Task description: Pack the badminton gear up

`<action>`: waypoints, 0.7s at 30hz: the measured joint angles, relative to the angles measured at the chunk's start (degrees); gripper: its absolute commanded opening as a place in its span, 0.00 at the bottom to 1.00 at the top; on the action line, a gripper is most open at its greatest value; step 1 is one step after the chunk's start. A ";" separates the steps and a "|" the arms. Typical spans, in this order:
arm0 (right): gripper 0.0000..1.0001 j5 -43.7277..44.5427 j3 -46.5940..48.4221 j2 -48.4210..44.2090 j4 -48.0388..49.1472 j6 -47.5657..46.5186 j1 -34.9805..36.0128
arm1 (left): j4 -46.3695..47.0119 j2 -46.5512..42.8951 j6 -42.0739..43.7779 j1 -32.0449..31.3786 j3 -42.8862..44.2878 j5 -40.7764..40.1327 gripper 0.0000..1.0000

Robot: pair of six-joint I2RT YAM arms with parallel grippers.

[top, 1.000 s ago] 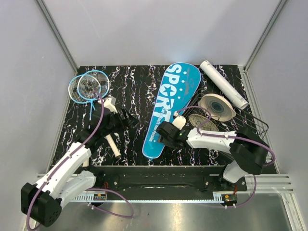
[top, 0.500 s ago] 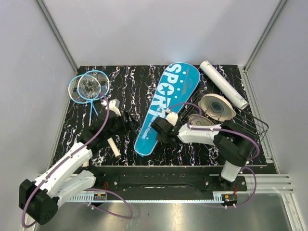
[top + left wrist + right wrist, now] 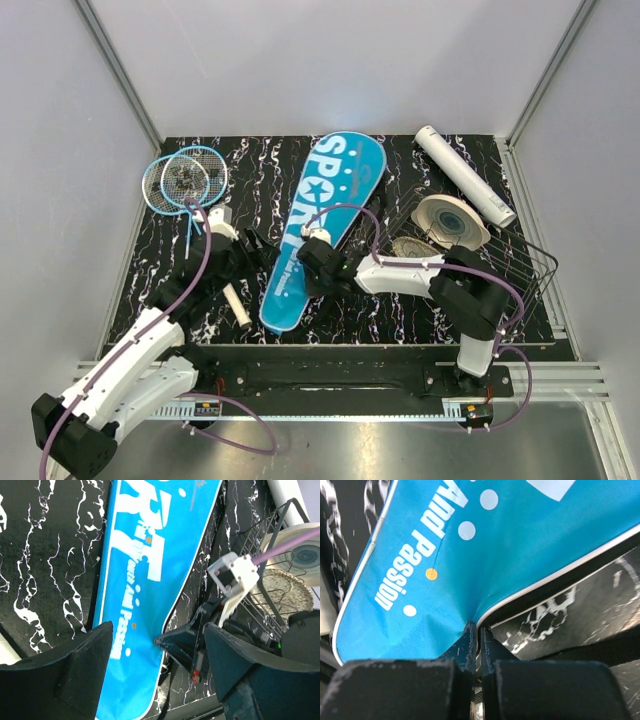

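Observation:
The blue "SPORT" cover (image 3: pixel 322 215) lies slanted across the middle of the black marbled table. My right gripper (image 3: pixel 305 263) is shut on the cover's (image 3: pixel 495 540) white-piped right edge, low down; the fabric puckers where the right gripper (image 3: pixel 479 629) pinches it. Just left of the cover, my left gripper (image 3: pixel 256 248) stands open with nothing in it. From the left wrist, the cover (image 3: pixel 150 555) and the pinching right gripper (image 3: pixel 172 641) show between the wide-apart jaws of the left gripper (image 3: pixel 157 655). Two light-blue rackets (image 3: pixel 185 180) overlap at the back left. A white tube (image 3: pixel 465 175) lies at the back right.
A black wire basket (image 3: pixel 525 262) lies on its side at the right, with two round woven discs (image 3: pixel 450 222) at its mouth. The basket (image 3: pixel 265 550) and a disc (image 3: pixel 282 587) also appear in the left wrist view. A white handle (image 3: pixel 237 305) lies beneath the left arm.
My right gripper has shut on the cover's edge and drawn the cover leftward, toward the left gripper. The left gripper has stayed open and shifted only slightly.

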 measured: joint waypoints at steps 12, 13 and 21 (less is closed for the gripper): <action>0.66 -3.80 -2.89 -1.60 0.07 -7.13 2.16 | 1.81 8.94 -1.31 0.00 -1.31 4.15 0.79; 0.76 -3.69 -2.89 -2.23 -0.96 -7.13 2.14 | 1.88 9.68 -1.31 -0.02 -1.20 4.59 0.79; 0.72 1.77 -1.92 -11.08 -7.63 -2.99 -3.72 | 1.88 8.28 -1.53 -0.07 -1.20 5.16 0.78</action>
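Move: The right gripper already pinches the near right edge of the blue bag, whose middle lies about 22 cm ahead and 5 cm to the right, a couple of centimetres lower. From that gripper the woven plate in the rack is some 26 cm right and 10 cm ahead. For the open left gripper, the bag's middle is roughly 21 cm ahead, 12 cm right and 16 cm below; the nearer racket handle lies about 9 cm left and 4 cm back. Pull the bag's edge about 3 cm back with the right gripper, turning it some 10 degrees counter-clockwise, then open the fingers wide, let go, and lift away about 6 cm, going forward and right off the bag. Meanwhile lower the open left gripper about 5 cm over the near part of the bag, tipping it down slightly and drifting right, without touching. ##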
